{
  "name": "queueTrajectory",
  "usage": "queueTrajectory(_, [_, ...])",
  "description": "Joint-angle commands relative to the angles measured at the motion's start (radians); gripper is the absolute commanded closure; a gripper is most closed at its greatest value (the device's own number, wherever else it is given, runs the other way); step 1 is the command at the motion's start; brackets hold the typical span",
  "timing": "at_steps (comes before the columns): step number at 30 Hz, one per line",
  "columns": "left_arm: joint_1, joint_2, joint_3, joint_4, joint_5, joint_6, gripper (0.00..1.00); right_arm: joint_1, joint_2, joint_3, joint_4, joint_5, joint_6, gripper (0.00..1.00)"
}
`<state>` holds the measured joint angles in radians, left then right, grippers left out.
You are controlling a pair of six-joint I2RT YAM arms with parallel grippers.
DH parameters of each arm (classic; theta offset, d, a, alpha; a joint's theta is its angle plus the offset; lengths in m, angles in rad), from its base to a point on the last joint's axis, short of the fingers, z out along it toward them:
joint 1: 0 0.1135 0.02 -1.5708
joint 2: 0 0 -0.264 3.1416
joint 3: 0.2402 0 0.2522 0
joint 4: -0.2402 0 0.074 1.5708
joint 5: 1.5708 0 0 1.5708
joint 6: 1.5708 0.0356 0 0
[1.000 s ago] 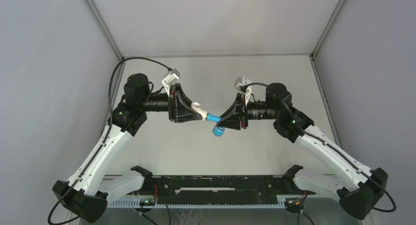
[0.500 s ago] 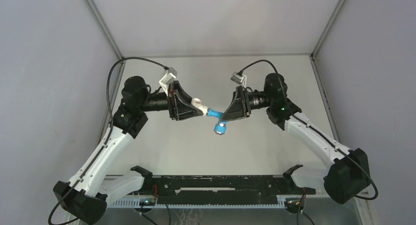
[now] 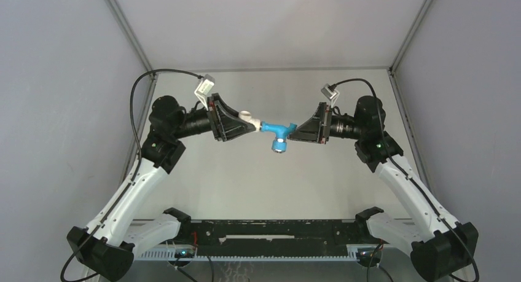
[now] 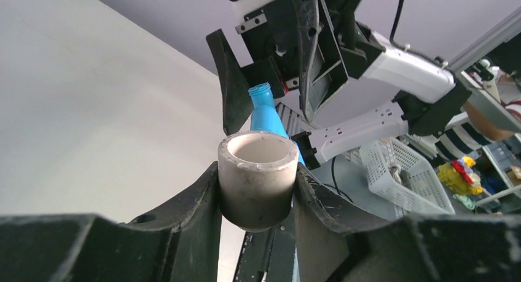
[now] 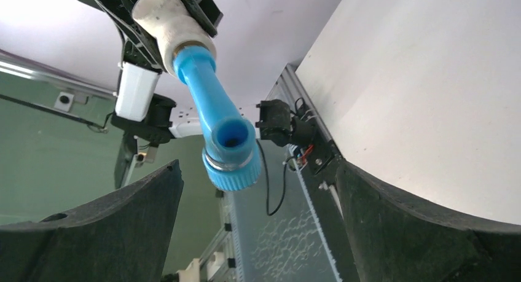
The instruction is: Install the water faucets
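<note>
The blue water faucet (image 3: 276,132) hangs in the air above the table, one end stuck in a short white cylindrical fitting (image 3: 249,118). My left gripper (image 3: 250,125) is shut on that fitting (image 4: 257,177), and the faucet (image 4: 265,113) juts out beyond it. My right gripper (image 3: 294,133) stands open at the faucet's other end. In the right wrist view the faucet (image 5: 215,119) points toward the camera. Its ribbed blue cap (image 5: 231,169) sits between the wide-spread fingers (image 5: 123,223) without touching them. The right gripper (image 5: 258,211) holds nothing.
The grey table (image 3: 270,184) lies below both arms, with grey walls on three sides. A black rail (image 3: 264,236) runs along the near edge between the arm bases. A white basket (image 4: 405,177) shows beyond the table in the left wrist view.
My right gripper has opened, let go of the faucet and drawn back to the right. The left gripper, fitting and faucet have risen slightly, and the faucet has turned.
</note>
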<state>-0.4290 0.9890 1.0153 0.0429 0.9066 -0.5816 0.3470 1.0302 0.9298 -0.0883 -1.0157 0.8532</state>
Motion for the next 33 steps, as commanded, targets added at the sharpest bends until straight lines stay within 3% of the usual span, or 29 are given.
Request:
queueTrajectory(1, [0.006, -0.010, -0.018, 0.149, -0.067, -0.122, 1.00, 0.025, -0.070, -0.099, 0.182, 0.120, 0.054, 0.00])
queueTrajectory(3, [0.005, -0.005, -0.039, 0.201, -0.073, -0.154, 1.00, 0.051, -0.100, -0.161, 0.334, 0.167, 0.124, 0.00])
queueTrajectory(9, [0.004, 0.006, -0.061, 0.231, -0.123, -0.164, 1.00, 0.153, -0.105, -0.197, 0.558, 0.231, 0.208, 0.00])
queueTrajectory(17, [0.004, 0.025, -0.063, 0.098, -0.181, -0.071, 1.00, 0.224, -0.056, -0.134, 0.745, 0.165, 0.344, 0.00])
queueTrajectory(22, [-0.004, 0.038, -0.053, 0.010, -0.164, 0.002, 1.00, 0.227, -0.064, -0.060, 0.694, 0.165, 0.302, 0.00])
queueTrajectory(29, [-0.030, 0.042, -0.034, -0.052, -0.053, 0.064, 1.00, 0.222, -0.064, 0.027, 0.372, 0.287, 0.000, 0.00])
queueTrajectory(33, [-0.034, 0.047, 0.006, -0.200, -0.085, 0.153, 1.00, 0.218, -0.079, 0.051, 0.379, 0.240, -0.032, 0.00])
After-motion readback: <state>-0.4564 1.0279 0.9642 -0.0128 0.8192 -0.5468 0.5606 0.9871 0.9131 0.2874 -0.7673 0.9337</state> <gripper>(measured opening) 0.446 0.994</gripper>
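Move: The faucet's blue ribbed end hangs towards the bases, about 3 cm left and 2 cm back of the open right gripper, roughly 1 cm above it. The faucet body lies about 3 cm left of that gripper, level fore and aft, and the white fitting about 8 cm left, 2 cm farther out and 2 cm higher. From the left gripper, which already holds the fitting, the ribbed end is about 6 cm right and 3 cm back. Keep the right gripper wide open and dip it slightly, then sweep it up about 8 cm while shifting some 4 cm left and 3 cm back, fingertips tilting up about 15 degrees, pushing the ribbed end round. Finish by easing slightly forward over the faucet. Keep the left grip on the fitting, carrying it forward about 3 cm, then down and slightly back. ##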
